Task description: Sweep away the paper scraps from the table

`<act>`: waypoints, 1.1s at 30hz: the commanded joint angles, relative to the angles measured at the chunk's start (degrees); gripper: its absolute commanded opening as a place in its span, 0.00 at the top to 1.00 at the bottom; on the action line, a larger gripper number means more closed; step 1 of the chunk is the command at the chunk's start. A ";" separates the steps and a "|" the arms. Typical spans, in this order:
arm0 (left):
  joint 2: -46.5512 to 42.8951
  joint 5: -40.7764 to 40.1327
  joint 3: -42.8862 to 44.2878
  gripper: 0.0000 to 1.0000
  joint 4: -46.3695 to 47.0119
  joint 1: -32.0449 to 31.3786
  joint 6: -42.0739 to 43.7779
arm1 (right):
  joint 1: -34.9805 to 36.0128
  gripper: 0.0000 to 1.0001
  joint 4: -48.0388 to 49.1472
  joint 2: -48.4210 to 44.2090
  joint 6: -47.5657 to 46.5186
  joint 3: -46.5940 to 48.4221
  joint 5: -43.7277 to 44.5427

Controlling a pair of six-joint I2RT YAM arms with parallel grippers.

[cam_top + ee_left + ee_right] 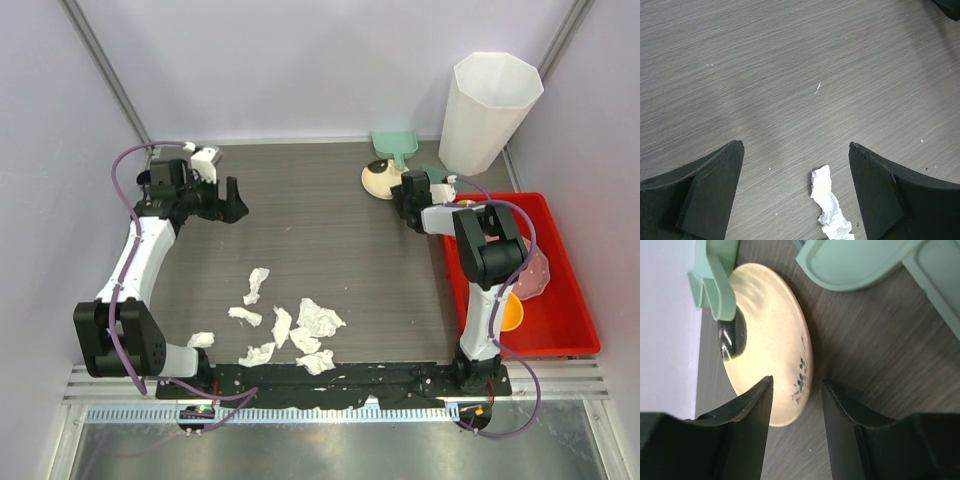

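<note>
Several crumpled white paper scraps [290, 325] lie on the dark wood-grain table [330, 230] near its front edge, between the arm bases. My left gripper [232, 200] is open and empty at the back left, above the bare table. In the left wrist view one scrap [827, 202] lies between and just short of its fingertips [796, 145]. My right gripper [402, 196] is open at the back right, beside a cream plate. In the right wrist view its gripper [797, 385] is open over the edge of the cream plate.
A green dustpan [395, 148] lies at the back wall beside the cream plate and shows in the right wrist view [855, 265]. A tall white faceted bin [490, 110] stands in the back right corner. A red tray [565, 300] with items lies on the right.
</note>
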 commanded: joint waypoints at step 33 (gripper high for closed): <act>-0.98 3.33 5.83 0.11 -2.89 -0.09 1.83 | 10.14 0.99 3.56 6.55 2.11 6.93 -8.92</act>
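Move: The cream plate's middle is about 6 cm ahead of the right hand and 4 cm to its left, roughly 2 cm lower. Its dustpan neighbour is some 14 cm ahead and 2 cm left, at that same low level; the green brush is about 6 cm ahead and 8 cm right, also low. From the raised left hand, the plate is around 16 cm ahead, 32 cm right and 17 cm below. Ease the half-open right gripper about 2 cm forward onto the near right rim of the cream plate and close the fingers to pinch it. Then, staying low, draw the plate about 9 cm left and some 3 cm back, away from the dustpan and brush, swinging the hand counter-clockwise by roughly 15 degrees. ##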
